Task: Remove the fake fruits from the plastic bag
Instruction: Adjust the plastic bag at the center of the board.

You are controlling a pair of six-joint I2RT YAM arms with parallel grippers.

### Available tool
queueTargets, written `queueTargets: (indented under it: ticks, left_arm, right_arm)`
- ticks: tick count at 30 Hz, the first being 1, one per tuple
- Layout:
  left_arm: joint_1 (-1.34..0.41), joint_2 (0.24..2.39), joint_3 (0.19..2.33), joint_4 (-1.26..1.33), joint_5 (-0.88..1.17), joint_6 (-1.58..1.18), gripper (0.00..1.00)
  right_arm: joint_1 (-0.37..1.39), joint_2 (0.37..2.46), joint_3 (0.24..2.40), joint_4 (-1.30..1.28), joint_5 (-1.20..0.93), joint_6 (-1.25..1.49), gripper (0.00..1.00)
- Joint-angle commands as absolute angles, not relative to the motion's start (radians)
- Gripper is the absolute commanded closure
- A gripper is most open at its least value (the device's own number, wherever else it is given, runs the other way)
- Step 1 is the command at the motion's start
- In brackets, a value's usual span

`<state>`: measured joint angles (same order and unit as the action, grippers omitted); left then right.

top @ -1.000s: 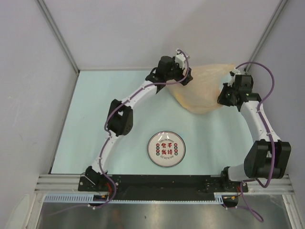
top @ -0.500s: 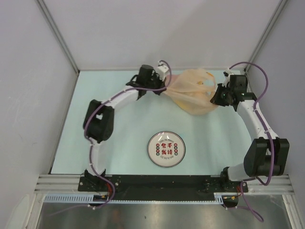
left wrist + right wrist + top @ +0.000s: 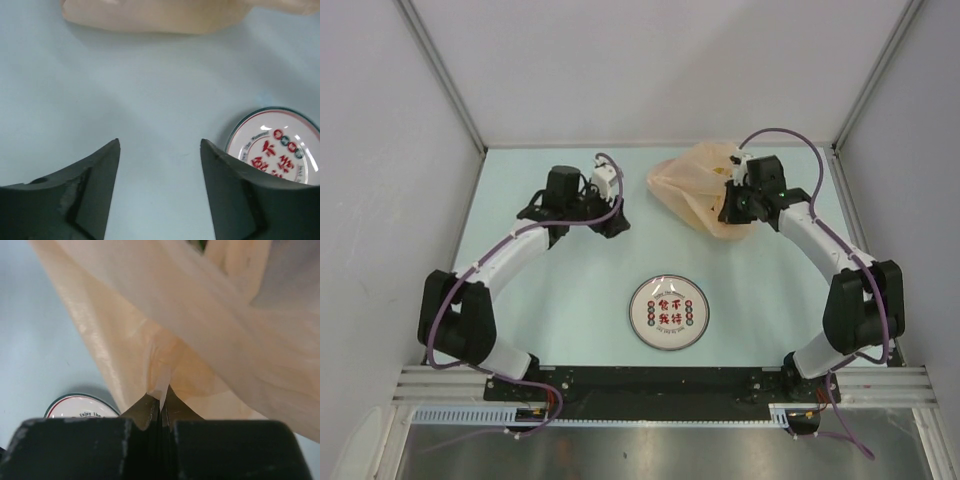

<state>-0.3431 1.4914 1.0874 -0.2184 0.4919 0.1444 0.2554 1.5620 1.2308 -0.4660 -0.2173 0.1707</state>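
Observation:
The pale-orange plastic bag point(image 3: 692, 188) lies crumpled at the back right of the table. My right gripper point(image 3: 728, 208) is shut on a fold of the plastic bag point(image 3: 165, 330), with a thin pinch of film between the fingertips point(image 3: 161, 399). My left gripper point(image 3: 617, 222) is open and empty, a short way left of the bag and apart from it. In the left wrist view the bag's edge point(image 3: 150, 15) lies ahead of the open left gripper point(image 3: 160, 145). The fake fruits are hidden inside the bag; only a little yellow and green shows at its mouth.
A round white plate with red characters point(image 3: 668, 312) sits near the front middle; it also shows in the left wrist view point(image 3: 280, 150) and the right wrist view point(image 3: 80, 409). Grey walls close in the table at the back and both sides.
My left gripper has let go of the bag and drawn back to the left. My right gripper has moved left with the bag, which has slackened and collapsed.

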Motion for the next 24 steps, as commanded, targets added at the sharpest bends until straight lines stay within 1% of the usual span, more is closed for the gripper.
queueTargets:
  ticks: [1,2,3,5,6,10,13,14,18,19,20,23,24]
  left_arm:
    - [-0.435,1.431,1.221,-0.146,0.477,0.215,0.23]
    - [-0.454,1.462,1.318,-0.162,0.476,0.227,0.16]
    - [-0.487,1.527,1.366,-0.170,0.479,0.226,0.12]
    - [-0.530,1.604,1.496,-0.179,0.492,0.232,0.09]
    - [-0.544,1.636,1.529,-0.172,0.492,0.235,0.09]
    - [-0.613,1.832,1.666,-0.124,0.457,0.343,0.08]
    - [-0.647,1.948,1.834,-0.147,0.460,0.356,0.08]
    - [-0.663,2.015,1.914,-0.152,0.454,0.362,0.08]
    - [-0.715,2.124,2.011,-0.071,0.385,0.426,0.06]
    - [-0.729,2.152,2.037,-0.081,0.350,0.483,0.05]
    - [-0.745,2.216,2.099,-0.095,0.335,0.506,0.04]
    - [-0.759,2.299,2.209,-0.155,0.292,0.561,0.04]
    - [-0.764,2.321,2.209,-0.146,0.269,0.577,0.04]
  right_arm:
    - [0.239,1.474,1.249,-0.443,-0.158,0.184,1.00]
    - [0.200,1.471,1.243,-0.446,-0.163,0.213,1.00]
    - [0.177,1.471,1.238,-0.457,-0.173,0.224,1.00]
    - [0.131,1.474,1.229,-0.475,-0.219,0.250,1.00]
    - [0.091,1.474,1.227,-0.482,-0.235,0.262,1.00]
    - [0.023,1.470,1.212,-0.492,-0.297,0.290,1.00]
    - [0.008,1.460,1.206,-0.486,-0.317,0.302,1.00]
    - [0.008,1.459,1.201,-0.485,-0.324,0.304,1.00]
    - [0.008,1.451,1.193,-0.479,-0.339,0.319,1.00]
    - [0.009,1.448,1.189,-0.479,-0.347,0.325,1.00]
    - [0.008,1.444,1.186,-0.476,-0.350,0.330,1.00]
    - [0.008,1.430,1.164,-0.474,-0.356,0.341,1.00]
    - [0.008,1.428,1.155,-0.472,-0.357,0.344,1.00]
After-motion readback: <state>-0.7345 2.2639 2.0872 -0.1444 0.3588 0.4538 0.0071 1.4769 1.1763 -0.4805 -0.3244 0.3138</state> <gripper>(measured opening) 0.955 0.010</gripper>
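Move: The plastic bag's body lies about 22 cm to the right of my left hand, some 8 cm ahead and perhaps 7 cm below it. My right hand, about 25 cm to the left hand's right and level with it, already pinches the bag's near edge; from there the body is some 6 cm ahead, 4 cm left and 7 cm down. The plate lies about 18 cm back and 13 cm to the right of my left hand, some 14 cm down. My empty left hand swings some 26 cm right and 10 cm forward to the bag, arching about 15 cm up before it sinks, turning clockwise and tipping its fingers up while they spread fully. My right hand keeps its pinch and draws the near edge about 8 cm right, turning some 15 degrees clockwise. ##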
